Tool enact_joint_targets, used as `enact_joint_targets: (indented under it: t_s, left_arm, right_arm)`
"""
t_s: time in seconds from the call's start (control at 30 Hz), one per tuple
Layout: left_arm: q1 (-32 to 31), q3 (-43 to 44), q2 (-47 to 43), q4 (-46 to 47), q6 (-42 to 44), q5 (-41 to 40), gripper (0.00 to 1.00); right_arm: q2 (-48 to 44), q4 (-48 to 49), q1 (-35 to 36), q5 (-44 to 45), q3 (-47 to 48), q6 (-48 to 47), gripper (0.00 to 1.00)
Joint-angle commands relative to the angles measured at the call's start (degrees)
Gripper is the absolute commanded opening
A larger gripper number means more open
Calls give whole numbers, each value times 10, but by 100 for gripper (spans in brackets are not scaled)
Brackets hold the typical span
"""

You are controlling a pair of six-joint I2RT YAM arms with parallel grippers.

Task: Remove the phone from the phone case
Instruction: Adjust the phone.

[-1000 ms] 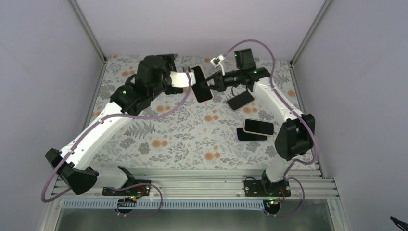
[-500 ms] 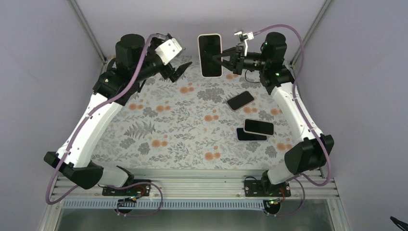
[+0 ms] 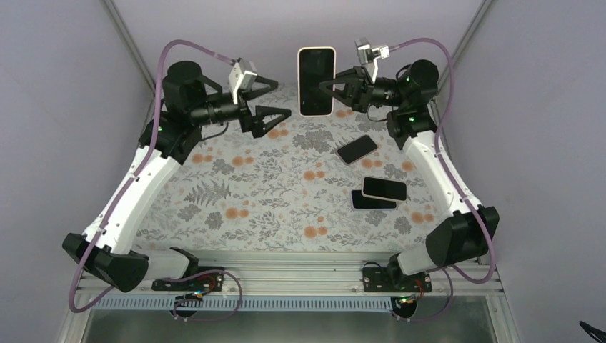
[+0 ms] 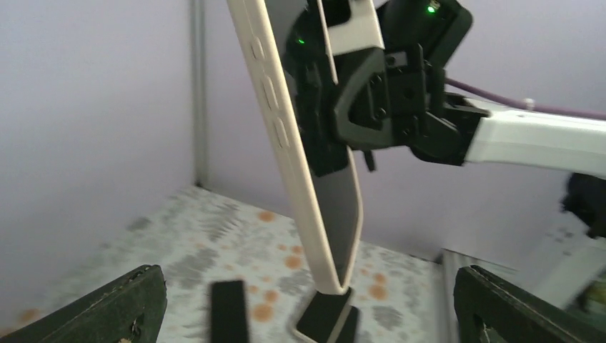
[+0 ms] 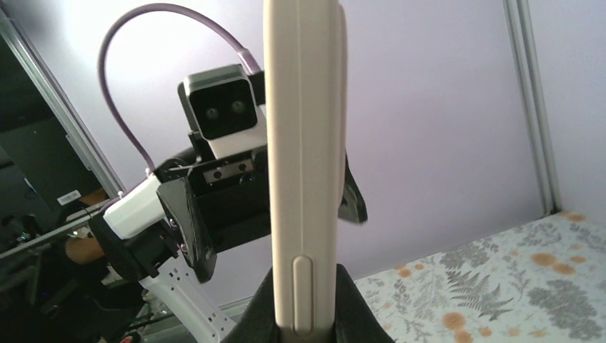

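The phone [image 3: 316, 77] shows a dark screen inside its cream phone case [image 3: 316, 111]. It is held upright, high over the back of the table. My right gripper [image 3: 330, 88] is shut on its right side. In the right wrist view the case's side edge [image 5: 304, 164] rises from between the black fingers [image 5: 266, 316]. My left gripper [image 3: 283, 97] is open just left of the phone and apart from it. In the left wrist view the cased phone [image 4: 307, 164] hangs tilted ahead of the wide-spread fingers [image 4: 107, 307].
A dark phone [image 3: 356, 149] lies on the floral mat [image 3: 250, 186]. A cased phone [image 3: 384, 189] rests on a black one [image 3: 371, 202] to the right. Purple walls and metal posts [image 3: 128, 36] close in the back and sides.
My right gripper has lifted the cased phone from well above the mat to high at the back and turned it upright. My left gripper drew away, then turned its open jaws towards the phone.
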Motion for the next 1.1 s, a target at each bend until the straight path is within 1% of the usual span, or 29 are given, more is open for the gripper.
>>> enact_joint_targets:
  t_s: [0.0, 0.1, 0.2, 0.33, 0.4, 0.53, 0.77, 0.87, 1.0, 1.07]
  left_arm:
    - [8, -84, -4, 118, -156, 121, 99]
    - [8, -155, -11, 221, -239, 137, 91]
    - [9, -198, -11, 299, -296, 141, 83]
    - [9, -228, -8, 379, -356, 146, 74]
    - [9, -238, -7, 401, -376, 150, 73]
    - [9, -241, -7, 412, -385, 149, 72]
    - [8, -235, -6, 420, -378, 155, 66]
    - [5, -238, -7, 408, -364, 152, 63]
    - [0, -242, -5, 391, -345, 148, 56]
    - [-3, -240, -2, 385, -339, 146, 51]
  right_arm:
    - [-20, 154, -1, 3, -53, 116, 4]
    - [-28, 249, 0, 13, -108, 185, 4]
    - [-31, 324, 4, 24, -150, 239, 4]
    - [-29, 346, 15, 29, -163, 253, 4]
    - [-28, 345, 20, 31, -164, 248, 4]
    - [-28, 343, 27, 33, -172, 240, 4]
    - [-28, 338, 50, 29, -175, 217, 4]
    - [-25, 337, 53, 29, -175, 211, 4]
    - [-21, 319, 61, 29, -170, 189, 4]
    - [-20, 290, 64, 27, -165, 166, 4]
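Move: Between the two hands, the phone in its case stands upright, screen towards the robot, still pinched by its right edge; its middle is about 3 cm left of the right hand, level with it. From the open left hand it lies roughly 9 cm right, 3 cm ahead and 2 cm up. The left gripper is some 12 cm left, 3 cm back and 2 cm below the right hand. On the table, some 48 cm below that right hand, the single phone lies 15 cm ahead and 15 cm right. Dropping about 8 cm and easing back up 2 to 3, the left hand also edges 2 cm right and turns some 30 degrees, rolling its front side down and swinging clockwise, while its fingers close to half open around the case's free left edge. The right hand keeps its pinch, sinks about 5 cm, then brings the phone back 3 cm and 2 to 3 cm left towards those fingers. ##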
